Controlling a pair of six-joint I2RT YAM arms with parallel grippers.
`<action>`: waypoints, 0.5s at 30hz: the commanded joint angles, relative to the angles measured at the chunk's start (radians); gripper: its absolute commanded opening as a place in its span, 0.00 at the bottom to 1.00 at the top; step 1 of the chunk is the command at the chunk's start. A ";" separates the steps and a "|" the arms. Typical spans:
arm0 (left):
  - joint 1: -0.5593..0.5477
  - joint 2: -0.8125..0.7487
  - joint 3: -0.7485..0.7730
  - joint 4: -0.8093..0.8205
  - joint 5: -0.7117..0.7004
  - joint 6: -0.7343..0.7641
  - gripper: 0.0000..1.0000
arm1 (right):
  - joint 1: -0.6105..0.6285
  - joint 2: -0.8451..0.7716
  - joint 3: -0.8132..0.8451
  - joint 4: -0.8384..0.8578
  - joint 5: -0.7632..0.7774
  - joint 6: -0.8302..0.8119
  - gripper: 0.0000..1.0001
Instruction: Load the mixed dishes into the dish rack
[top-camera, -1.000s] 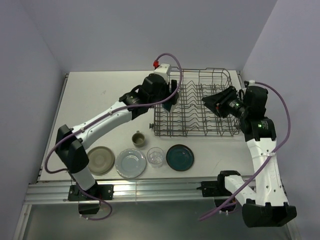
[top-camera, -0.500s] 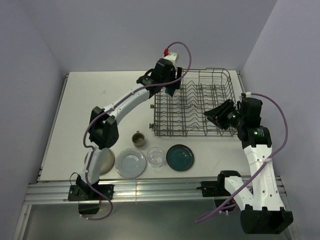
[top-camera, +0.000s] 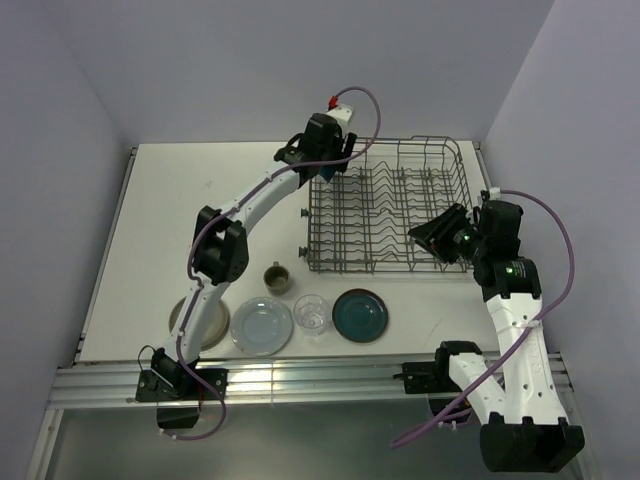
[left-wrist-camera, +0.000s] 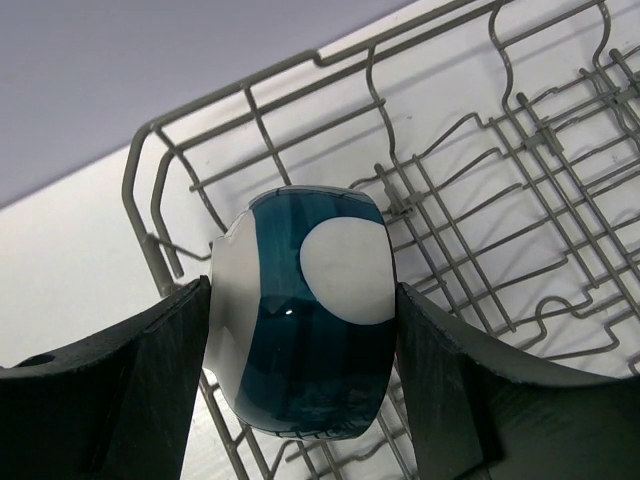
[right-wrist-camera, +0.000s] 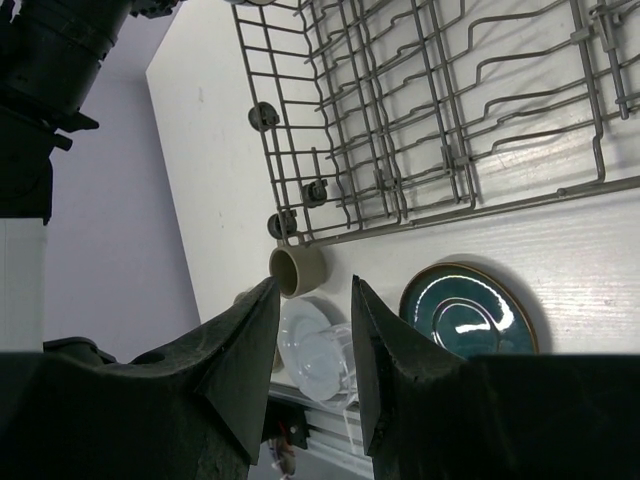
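Observation:
My left gripper (top-camera: 330, 168) is shut on the cup (left-wrist-camera: 300, 310), teal with white patches outside, held on edge above the far left corner of the dish rack (top-camera: 390, 268). The cup does not touch the rack's grey wire (left-wrist-camera: 480, 200) below it. My right gripper (top-camera: 425, 232) hangs open and empty over the rack's near right part. On the table in front of the rack lie the grey-beige plate (top-camera: 200, 322), half hidden by the left arm, the pale blue plate (top-camera: 262, 325), the clear glass (top-camera: 311, 313), the dark teal plate (top-camera: 360, 314) and the small mug (top-camera: 277, 279).
In the right wrist view, the open right gripper (right-wrist-camera: 314, 290) frames the mug (right-wrist-camera: 297, 268), pale blue plate (right-wrist-camera: 300, 325) and glass (right-wrist-camera: 335, 360), with the teal plate (right-wrist-camera: 468, 310) to the right. Walls close in behind and beside the table.
The left arm has stretched out and carried the cup from the rack's left side to its far left corner. The right gripper has drifted slightly down and toward the near side.

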 joint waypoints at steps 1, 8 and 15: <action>-0.029 -0.014 0.016 0.197 0.016 0.147 0.00 | -0.009 0.008 0.002 0.048 0.008 -0.034 0.42; -0.093 0.045 0.021 0.251 -0.084 0.360 0.00 | -0.011 0.023 -0.017 0.059 0.002 -0.047 0.42; -0.115 0.106 0.010 0.262 -0.140 0.438 0.00 | -0.014 0.015 -0.032 0.059 0.007 -0.056 0.42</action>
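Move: The left hand holds the bowl over the rack's far-left part; the spot among the far tines where it is being taken lies about 8 cm to the right, 3 cm back and some 10 below. The rack's far-left corner is roughly 6 cm ahead, 4 left and 6 below, its left rail level with the hand, 5 left and 7 lower. From the idle right hand, the spot is about 24 cm ahead, 7 left and 17 below. The left hand carries the gripped bowl about 6 cm right over the far tines, twisting, finally sinking 3 cm. ##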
